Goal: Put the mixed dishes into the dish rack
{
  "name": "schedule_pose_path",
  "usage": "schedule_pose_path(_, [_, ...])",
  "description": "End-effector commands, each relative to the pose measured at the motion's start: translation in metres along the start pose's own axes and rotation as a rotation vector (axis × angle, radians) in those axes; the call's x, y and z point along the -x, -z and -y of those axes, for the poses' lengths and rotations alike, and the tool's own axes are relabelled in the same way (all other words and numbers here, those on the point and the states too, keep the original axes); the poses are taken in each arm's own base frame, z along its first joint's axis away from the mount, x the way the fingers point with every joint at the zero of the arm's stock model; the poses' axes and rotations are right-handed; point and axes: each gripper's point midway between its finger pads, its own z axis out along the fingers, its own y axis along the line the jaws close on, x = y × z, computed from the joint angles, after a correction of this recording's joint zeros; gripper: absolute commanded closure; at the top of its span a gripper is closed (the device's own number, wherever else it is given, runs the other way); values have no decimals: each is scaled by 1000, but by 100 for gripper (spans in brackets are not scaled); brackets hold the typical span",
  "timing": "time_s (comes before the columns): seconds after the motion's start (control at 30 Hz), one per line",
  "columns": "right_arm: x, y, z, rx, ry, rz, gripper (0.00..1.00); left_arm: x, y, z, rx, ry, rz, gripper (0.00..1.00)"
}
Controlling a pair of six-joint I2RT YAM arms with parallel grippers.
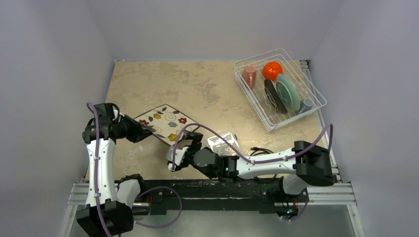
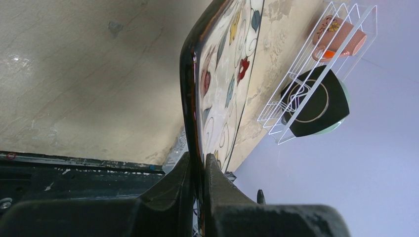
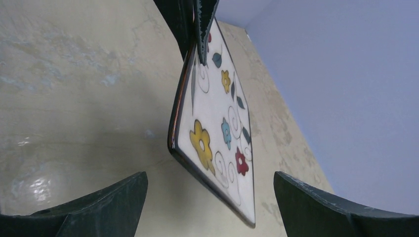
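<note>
The white floral square plate is held tilted above the table, and my left gripper is shut on its left edge. In the left wrist view both fingers pinch the plate's dark rim. My right gripper stands open just short of the plate's near corner, nothing between its fingers; that corner hangs ahead of them. The dish rack at the back right holds the pink cup, orange bowl, dark teal square plate, pale green plate and grey mug.
A clear plastic box of small parts lies beside my right wrist, with a black cable to its right. Walls close in the table on the left, back and right. The black mounting rail runs along the near edge.
</note>
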Motion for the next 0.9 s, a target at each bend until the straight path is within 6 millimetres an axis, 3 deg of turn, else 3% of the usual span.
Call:
schedule_pose_path(0.0, [36, -16, 29, -153, 24, 93, 7, -18, 20, 41, -214, -81, -59, 100])
schedule_pose_path(0.43, [26, -34, 23, -209, 121, 55, 33, -24, 24, 36, -215, -46, -49, 100])
schedule_pose_path(0.67, [30, -41, 18, -186, 136, 67, 71, -26, 27, 41, -243, -12, -43, 100])
schedule_pose_path(0.77, [31, -42, 12, -138, 178, 72, 98, -27, 29, 45, -275, -22, -38, 100])
schedule_pose_path(0.8, [32, -41, 13, -140, 178, 74, 100, -27, 29, 47, -292, -31, -38, 99])
schedule_pose_path(0.87, [34, -40, 15, -142, 167, 90, 100, -26, 32, 52, -321, -45, -27, 85])
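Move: Hanging from the left hand's shut fingers, the flowered plate has its middle about 4 cm ahead of, 5 cm right of and 3 cm below that hand. From the open right hand the plate's middle is roughly 10 cm ahead, 7 cm left and 3 cm below, its near corner pointing in between the fingers. The clear box lies some 18 cm right of the right hand, 3 cm back and 18 cm below. Reaching in for a second grip, the right hand goes left and a little forward, about 3 cm, towards the plate's near corner while its fingers tilt up. It then sinks some 2 cm, easing back slightly, and its wide-open fingers shut, pinching the near edge. The left hand keeps its pinch farther along that edge, drawing back about 1 cm. ##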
